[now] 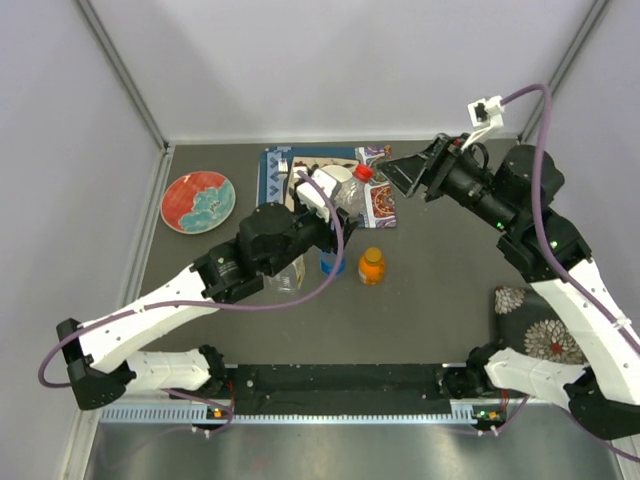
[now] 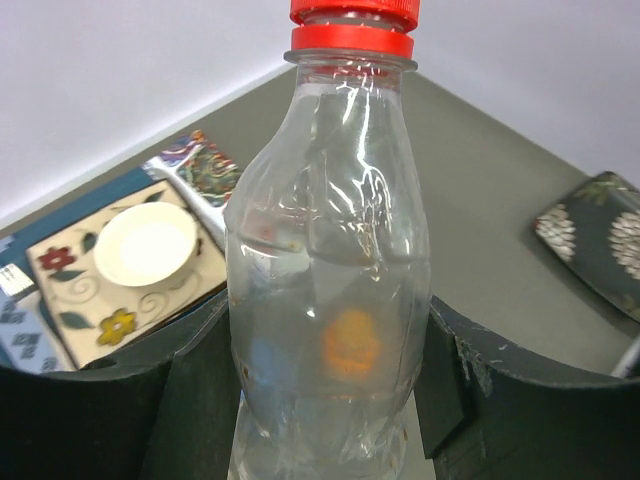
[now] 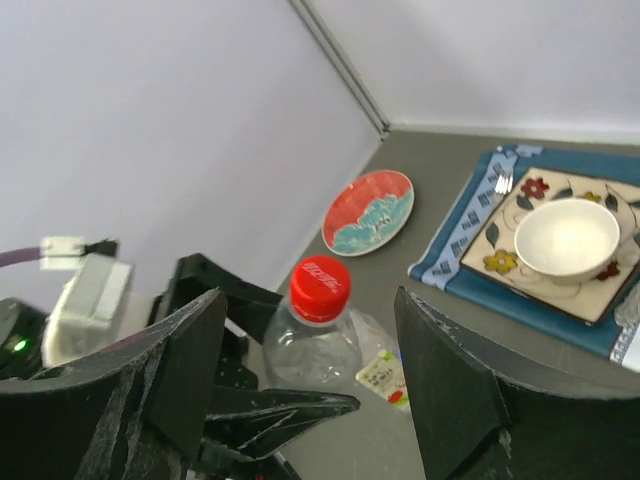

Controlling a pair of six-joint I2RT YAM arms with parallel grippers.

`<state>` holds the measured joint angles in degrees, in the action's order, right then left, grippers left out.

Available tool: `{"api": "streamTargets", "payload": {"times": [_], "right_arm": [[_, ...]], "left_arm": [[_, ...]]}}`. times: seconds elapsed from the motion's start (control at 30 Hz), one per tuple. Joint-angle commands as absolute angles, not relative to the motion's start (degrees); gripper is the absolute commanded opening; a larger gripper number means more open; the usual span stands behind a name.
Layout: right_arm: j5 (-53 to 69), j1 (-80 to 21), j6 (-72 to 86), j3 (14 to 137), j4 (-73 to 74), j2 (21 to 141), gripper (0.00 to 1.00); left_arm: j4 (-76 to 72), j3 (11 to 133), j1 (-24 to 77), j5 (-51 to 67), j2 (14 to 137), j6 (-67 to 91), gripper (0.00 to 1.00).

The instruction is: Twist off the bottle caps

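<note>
My left gripper [image 2: 325, 395] is shut on the lower body of the slim clear bottle [image 2: 330, 270] and holds it off the table, tilted. Its red cap [image 2: 352, 25] is on the neck. In the top view the cap [image 1: 363, 172] points toward my right gripper [image 1: 392, 173], which is open just to its right without touching. In the right wrist view the cap [image 3: 320, 288] shows between the spread fingers [image 3: 190, 350], a little beyond them. The orange bottle [image 1: 372, 266] and the blue-tinted bottle [image 1: 332, 262] stand on the table. The wide clear bottle [image 1: 285, 272] is partly under my left arm.
A white bowl [image 3: 568, 238] sits on a floral square plate [image 2: 90, 310] on a blue mat [image 1: 272, 180] at the back. A red round plate [image 1: 198, 201] lies at the left. A dark floral plate [image 1: 535, 322] lies near the right arm.
</note>
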<state>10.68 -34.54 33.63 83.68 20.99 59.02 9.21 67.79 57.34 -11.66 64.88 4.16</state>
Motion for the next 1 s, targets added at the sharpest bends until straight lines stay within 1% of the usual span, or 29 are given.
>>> {"api": "streamTargets", "payload": {"times": [0.0, 0.33, 0.6, 0.73, 0.83, 0.87, 0.93, 0.97], "right_arm": [[5.27, -36.30, 35.07, 84.55, 22.76, 61.08, 0.68], [7.56, -36.65, 36.12, 85.61, 20.57, 65.39, 0.68], [9.14, -37.26, 36.82, 85.17, 19.07, 67.15, 0.61], [10.02, -37.27, 37.09, 84.90, 18.46, 67.50, 0.54], [10.54, -37.27, 37.18, 84.29, 18.11, 67.59, 0.46], [10.89, -37.35, 37.26, 84.03, 18.11, 67.59, 0.42], [11.95, -37.35, 37.53, 83.76, 18.02, 67.76, 0.37], [12.21, -37.44, 37.53, 83.41, 17.93, 67.76, 0.33]], "left_arm": [[5.27, 67.41, 59.85, -23.90, 64.51, 0.62, 0.29], [5.19, 67.59, 62.14, -24.87, 65.66, 0.35, 0.29], [4.92, 67.24, 62.31, -24.70, 65.92, -0.79, 0.29], [4.92, 67.15, 62.40, -24.61, 66.09, -0.88, 0.29], [4.83, 67.15, 62.40, -24.61, 66.18, -0.88, 0.29], [4.75, 67.15, 62.40, -24.78, 66.09, -0.88, 0.29], [4.57, 67.15, 62.40, -24.87, 66.09, -0.97, 0.30], [4.48, 67.15, 62.40, -24.87, 66.09, -0.97, 0.29]]}}
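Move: Just ahead of the right hand is the red cap of the clear bottle that the left hand already holds: about 3 cm forward, 5 cm left and 4 cm below. For the left hand, the cap is some 10 cm above, 2 cm forward and 3 cm right. Far under the right hand, on the table roughly 47 cm down, the orange bottle stands 4 cm forward and 1 cm right, the blue-capped bottle 4 cm forward and 9 cm left, and the white bowl 30 cm forward and 7 cm left. Sinking about 5 cm while reaching forward and left to the red cap, the open right hand tips some 10 degrees down, then eases in leftward as its fingers close to roughly half their gap, with the tips now on either side of the cap. The left hand keeps its grip on the bottle, turns slightly counter-clockwise and settles about 1 cm lower. ##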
